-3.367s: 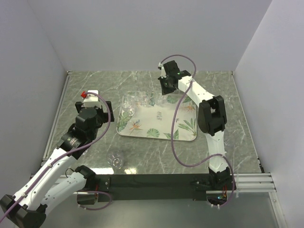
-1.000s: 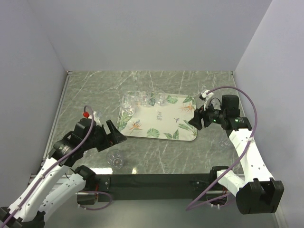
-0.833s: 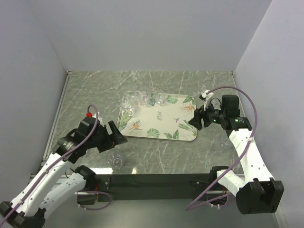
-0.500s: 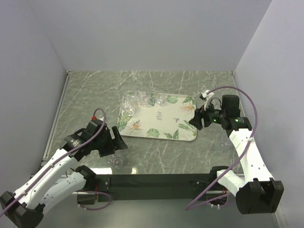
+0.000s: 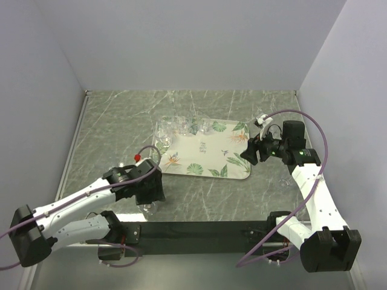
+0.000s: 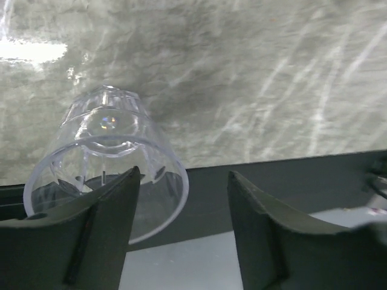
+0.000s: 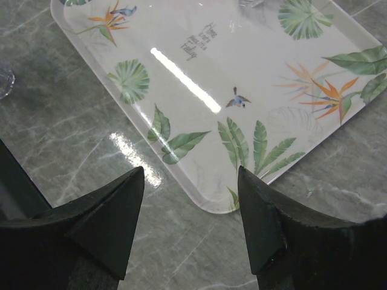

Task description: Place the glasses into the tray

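The leaf-printed tray (image 5: 202,145) (image 7: 199,66) lies mid-table, with several clear glasses (image 5: 181,127) bunched at its far left corner. One loose glass (image 5: 150,209) (image 6: 106,151) sits near the table's front edge. My left gripper (image 5: 151,193) (image 6: 184,175) is over it, open. Its left finger (image 6: 103,229) covers part of the rim, and the rest of the rim reaches into the gap. Another glass (image 5: 284,183) stands on the table right of the tray. My right gripper (image 5: 247,154) (image 7: 190,172) hangs open and empty above the tray's near right corner.
The black base rail (image 5: 199,229) (image 6: 290,175) runs along the near edge just in front of the loose glass. Grey walls close in the marble table (image 5: 121,121) on three sides. A glass (image 7: 3,78) shows at the left edge of the right wrist view.
My left arm has swung down and toward the near edge onto the loose glass, and its jaws have narrowed. The right arm has also moved, rising and opening its jaws.
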Robot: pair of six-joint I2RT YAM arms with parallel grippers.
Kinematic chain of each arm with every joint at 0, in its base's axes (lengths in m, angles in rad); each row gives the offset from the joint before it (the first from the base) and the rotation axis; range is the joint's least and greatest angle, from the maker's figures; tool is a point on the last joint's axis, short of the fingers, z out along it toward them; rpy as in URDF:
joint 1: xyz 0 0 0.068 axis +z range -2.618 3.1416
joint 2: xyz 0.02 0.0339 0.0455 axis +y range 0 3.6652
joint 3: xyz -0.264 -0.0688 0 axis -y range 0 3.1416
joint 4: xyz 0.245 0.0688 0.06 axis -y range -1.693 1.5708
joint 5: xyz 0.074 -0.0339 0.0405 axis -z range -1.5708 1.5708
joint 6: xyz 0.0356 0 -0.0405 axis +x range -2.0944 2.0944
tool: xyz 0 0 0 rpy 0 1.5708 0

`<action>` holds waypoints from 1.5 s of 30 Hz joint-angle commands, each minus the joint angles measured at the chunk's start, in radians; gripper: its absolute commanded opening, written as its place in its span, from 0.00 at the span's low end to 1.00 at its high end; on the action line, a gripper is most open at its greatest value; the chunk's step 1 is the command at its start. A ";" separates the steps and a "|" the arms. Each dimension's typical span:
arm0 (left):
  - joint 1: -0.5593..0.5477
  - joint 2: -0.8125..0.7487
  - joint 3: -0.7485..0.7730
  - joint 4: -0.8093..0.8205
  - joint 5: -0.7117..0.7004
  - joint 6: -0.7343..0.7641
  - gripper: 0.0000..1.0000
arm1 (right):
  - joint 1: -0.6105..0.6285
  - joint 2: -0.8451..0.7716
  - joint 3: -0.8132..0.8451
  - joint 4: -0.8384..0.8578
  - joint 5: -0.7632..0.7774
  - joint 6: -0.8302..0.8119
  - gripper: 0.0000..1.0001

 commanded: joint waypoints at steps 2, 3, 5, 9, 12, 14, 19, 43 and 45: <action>-0.065 0.060 0.038 -0.011 -0.113 -0.052 0.59 | -0.008 -0.011 -0.001 0.033 -0.014 0.004 0.70; -0.074 0.072 0.042 -0.014 -0.124 -0.053 0.55 | -0.008 -0.011 -0.001 0.034 -0.015 0.005 0.70; -0.102 0.104 0.062 -0.021 -0.157 -0.059 0.40 | -0.008 -0.012 -0.001 0.034 -0.017 0.005 0.70; -0.148 0.153 0.097 -0.034 -0.208 -0.060 0.22 | -0.008 -0.014 -0.001 0.033 -0.021 0.005 0.70; -0.180 0.182 0.128 -0.040 -0.245 -0.053 0.06 | -0.032 -0.012 0.000 0.031 -0.024 0.007 0.70; -0.197 0.195 0.156 -0.043 -0.259 -0.043 0.01 | -0.032 -0.012 0.000 0.033 -0.024 0.005 0.70; -0.203 0.195 0.232 -0.054 -0.318 0.005 0.00 | -0.037 -0.012 -0.001 0.030 -0.026 0.005 0.70; 0.146 0.558 0.561 0.235 -0.314 0.516 0.00 | -0.052 -0.011 -0.003 0.033 -0.026 0.004 0.70; 0.159 0.581 0.565 0.242 -0.311 0.525 0.00 | -0.051 -0.011 -0.003 0.033 -0.024 0.004 0.70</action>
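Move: The upright glass stands around the left hand's fingers: its middle is about 4 cm to their left, level fore and aft, some 4 cm lower, with its right wall between the open fingers. From this hand, the tray's middle lies roughly 25 cm ahead and 21 cm right; the nearest placed glass is about 28 cm ahead, 5 cm right. A spare glass waits 7 cm ahead, 20 cm left. From the right hand, the upright glass is about 46 cm left and 14 cm back. Left hand dips, pinches the glass's right wall, lifts and carries it about 19 cm forward to the tray. ##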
